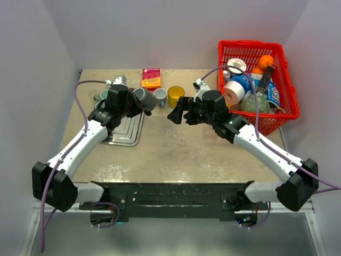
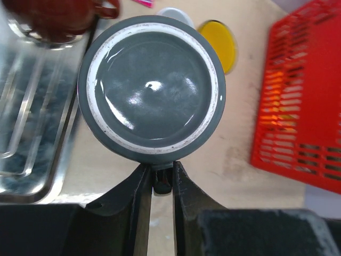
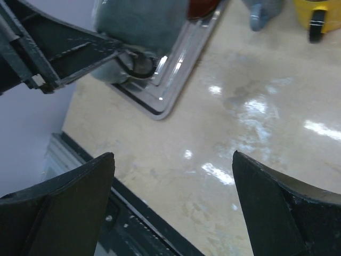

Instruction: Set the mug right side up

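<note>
A grey mug fills the left wrist view, its flat base with a pale ring turned toward the camera. My left gripper is shut on the mug's handle, the two fingers pinching it just below the base. From above, the grey mug hangs at the end of my left gripper, by the right edge of the metal tray. My right gripper stands open to the right of the mug, apart from it. In the right wrist view the open right gripper holds nothing, and the mug is up ahead.
A small grey mug and a yellow mug stand behind the grippers. A pink and orange box lies at the back. A red basket full of items sits at the right. A dark red cup rests on the tray.
</note>
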`<state>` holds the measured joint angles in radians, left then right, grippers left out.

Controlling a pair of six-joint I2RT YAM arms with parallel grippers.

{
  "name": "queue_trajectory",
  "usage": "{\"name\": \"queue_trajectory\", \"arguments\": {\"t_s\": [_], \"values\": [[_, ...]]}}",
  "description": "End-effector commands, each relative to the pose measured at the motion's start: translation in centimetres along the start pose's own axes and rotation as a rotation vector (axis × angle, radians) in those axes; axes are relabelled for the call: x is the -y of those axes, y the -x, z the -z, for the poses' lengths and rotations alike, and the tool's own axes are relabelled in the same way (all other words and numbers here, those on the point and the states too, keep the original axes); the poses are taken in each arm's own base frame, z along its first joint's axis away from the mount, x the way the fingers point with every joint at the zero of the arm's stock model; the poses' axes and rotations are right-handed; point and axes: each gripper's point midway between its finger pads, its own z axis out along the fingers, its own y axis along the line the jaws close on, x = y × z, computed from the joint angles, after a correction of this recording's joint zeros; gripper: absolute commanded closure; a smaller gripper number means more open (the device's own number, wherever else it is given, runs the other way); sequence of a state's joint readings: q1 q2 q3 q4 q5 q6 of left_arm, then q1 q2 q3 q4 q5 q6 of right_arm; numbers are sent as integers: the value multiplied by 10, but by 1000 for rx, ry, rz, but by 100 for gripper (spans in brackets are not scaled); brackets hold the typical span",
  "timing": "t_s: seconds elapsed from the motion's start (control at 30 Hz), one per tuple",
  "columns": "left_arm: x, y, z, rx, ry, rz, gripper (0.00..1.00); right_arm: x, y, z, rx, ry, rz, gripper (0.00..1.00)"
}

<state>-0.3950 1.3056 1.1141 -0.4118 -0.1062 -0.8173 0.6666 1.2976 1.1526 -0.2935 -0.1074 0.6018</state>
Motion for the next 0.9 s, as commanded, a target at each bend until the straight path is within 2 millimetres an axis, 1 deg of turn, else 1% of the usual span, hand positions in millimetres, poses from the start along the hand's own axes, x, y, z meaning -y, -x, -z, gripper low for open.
{"name": "queue_trajectory", "arguments": {"t_s": [0.0, 0.03, 0.07, 0.13, 0.17, 0.2, 0.27, 0.33, 0.37, 0.5, 0.53, 0.57, 0.63, 0.67, 0.73, 0.8, 0.87], "values": [[91, 38, 43, 79, -423, -25, 100, -38, 10, -2, 34, 195, -84, 5], [100, 36, 49, 61, -467, -26, 100, -42, 8, -3, 26, 218, -100, 5], [111, 41, 58, 73, -525, -20, 100, -46, 11, -4, 35, 244, -103, 5], [125, 41, 69, 54, -599, -1, 100, -51, 11, -4, 35, 270, -123, 5], [134, 45, 77, 63, -651, -2, 100, -54, 12, -3, 40, 289, -129, 5], [138, 45, 81, 57, -675, 5, 100, -57, 17, -2, 61, 309, -135, 5], [152, 52, 97, 73, -759, 14, 100, -65, 26, 6, 96, 355, -164, 5], [160, 54, 109, 66, -808, 30, 100, -69, 35, 11, 119, 386, -194, 5], [165, 57, 114, 78, -838, 32, 100, -67, 39, 13, 129, 393, -205, 5], [178, 62, 136, 77, -934, 65, 100, -75, 54, 27, 173, 466, -260, 6], [179, 59, 138, 54, -954, 92, 100, -81, 61, 32, 198, 507, -267, 7], [183, 63, 145, 77, -993, 95, 100, -85, 65, 38, 214, 536, -266, 8], [182, 61, 148, 73, -1012, 118, 100, -97, 73, 47, 246, 604, -272, 9], [184, 64, 152, 91, -1037, 117, 100, -99, 76, 50, 257, 622, -279, 9], [183, 63, 155, 94, -1053, 135, 100, -106, 82, 56, 282, 671, -306, 9], [186, 66, 162, 113, -1089, 136, 100, -107, 84, 55, 286, 688, -323, 10], [189, 66, 169, 112, -1124, 137, 100, -115, 90, 61, 298, 733, -323, 11]]}}
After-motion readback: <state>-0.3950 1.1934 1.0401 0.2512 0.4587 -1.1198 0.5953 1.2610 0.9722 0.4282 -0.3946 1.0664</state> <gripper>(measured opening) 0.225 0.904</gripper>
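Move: The left gripper already holds the dark grey mug by its handle, the mug's middle about 4 cm ahead of and 4 cm above the pads. The open right gripper waits some 17 cm to its right, 3 cm nearer the base and 4 cm higher. From the right gripper the mug lies about 17 cm left and 7 cm ahead, roughly level. Below, from the left hand, stand the light grey mug, 13 cm ahead and 8 right, and the yellow mug, 13 ahead and 18 right, both 16 cm down. Lift the left gripper about 17 cm while carrying the grey mug 9 cm right towards the right gripper and slightly back, keeping the handle pinched; turn the wrist clockwise, roll its left side down and raise the fingertips so the mouth faces right. Bring the open right gripper a little left first, then up some 11 cm, its left side rolling up about 40 degrees, to meet the mug without closing. ##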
